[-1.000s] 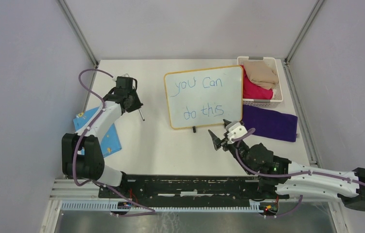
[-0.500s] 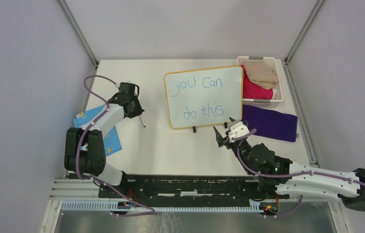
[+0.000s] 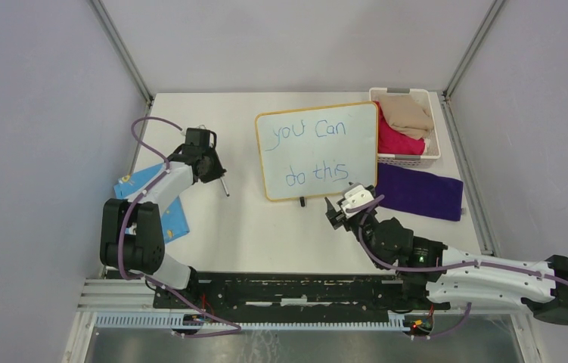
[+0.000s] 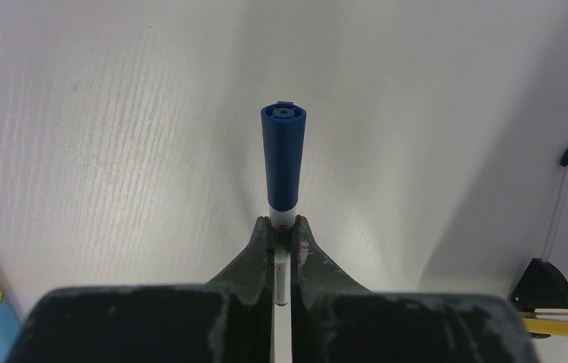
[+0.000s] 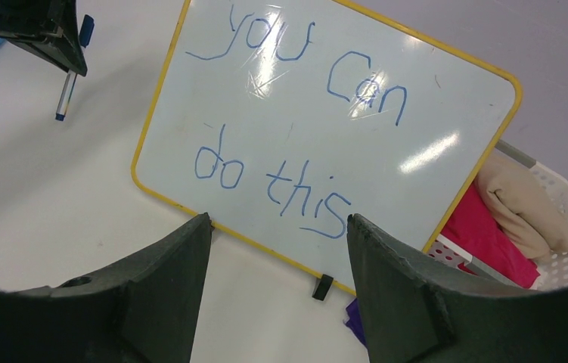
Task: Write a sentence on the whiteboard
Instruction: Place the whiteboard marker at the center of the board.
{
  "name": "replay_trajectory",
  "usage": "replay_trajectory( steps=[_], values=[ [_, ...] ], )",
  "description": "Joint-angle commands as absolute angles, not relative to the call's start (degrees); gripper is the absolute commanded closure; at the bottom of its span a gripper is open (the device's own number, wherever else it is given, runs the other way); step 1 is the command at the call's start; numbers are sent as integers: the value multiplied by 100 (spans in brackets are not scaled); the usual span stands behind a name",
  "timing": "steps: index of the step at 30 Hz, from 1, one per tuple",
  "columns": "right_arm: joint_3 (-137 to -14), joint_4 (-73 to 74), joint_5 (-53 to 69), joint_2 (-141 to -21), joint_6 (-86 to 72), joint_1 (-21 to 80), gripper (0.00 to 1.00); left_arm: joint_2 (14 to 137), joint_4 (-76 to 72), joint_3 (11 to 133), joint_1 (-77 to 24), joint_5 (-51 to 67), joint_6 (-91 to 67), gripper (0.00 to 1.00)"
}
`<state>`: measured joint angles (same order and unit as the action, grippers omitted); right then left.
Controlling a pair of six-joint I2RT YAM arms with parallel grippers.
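The whiteboard [image 3: 318, 155] stands tilted at the table's back middle, with a yellow frame and black feet. The sentence [image 3: 317, 175] reads "you Can do this" in blue, on two lines. My left gripper [image 3: 215, 171] hangs over the table left of the board, shut on a blue-capped white marker [image 4: 284, 159], which sticks out between the jaws of the left gripper [image 4: 284, 227]. My right gripper [image 3: 339, 209] stands open just in front of the board's lower edge. In its wrist view, the right gripper [image 5: 278, 221] frames the whiteboard [image 5: 386, 174] and the sentence [image 5: 307, 204], nothing between the jaws.
A white basket [image 3: 409, 92] with beige and red cloths sits right of the board. A purple cloth [image 3: 420, 193] lies in front of it. A blue patterned cloth [image 3: 173, 218] lies at the left edge under the left arm.
The right gripper has moved left and closer to the board's lower edge, still open. The left arm folded slightly a second ago and has since moved down a little with the marker.
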<state>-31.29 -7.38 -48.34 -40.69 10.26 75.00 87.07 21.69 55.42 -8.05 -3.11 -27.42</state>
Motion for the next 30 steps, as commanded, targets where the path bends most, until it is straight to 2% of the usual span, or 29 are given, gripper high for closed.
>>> replay_trajectory(
  steps=[1,8,16,30],
  values=[
    [-3529,-519,-4999,-4163,826,7534,29,8750,1970,5621,-847,-115,-2786,98],
    [-3615,-351,-4915,-4363,734,7432,29,8973,2240,5843,-1182,-175,-2489,98],
    [-3694,-17,-4014,-4599,155,6847,29,9372,2301,5964,-1264,35,-2402,98],
    [-3327,-18,-4098,-4561,-448,6320,30,9864,2381,6194,-1423,57,-2294,89]
  ],
)
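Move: My left hand already holds the marker, and the bare table spot it is headed for lies about 5 cm to the right, 1 cm back and roughly 6 cm below. The whiteboard's near left corner is some 14 cm right and 6 cm back; the blue cloth's middle sits about 20 cm left and 7 cm back. From my right hand that table spot is about 33 cm left, 14 cm ahead and 23 cm down. With the marker still pinched, I carry my left hand about 5 cm right, towards the whiteboard's left edge, and lower it some 4 cm to the open table, tipping the fingers about 10 degrees further down and turning slightly clockwise. My empty right hand, kept wide open, sinks about 3 cm and eases nearly as far forward, its fingers tipping down too. ##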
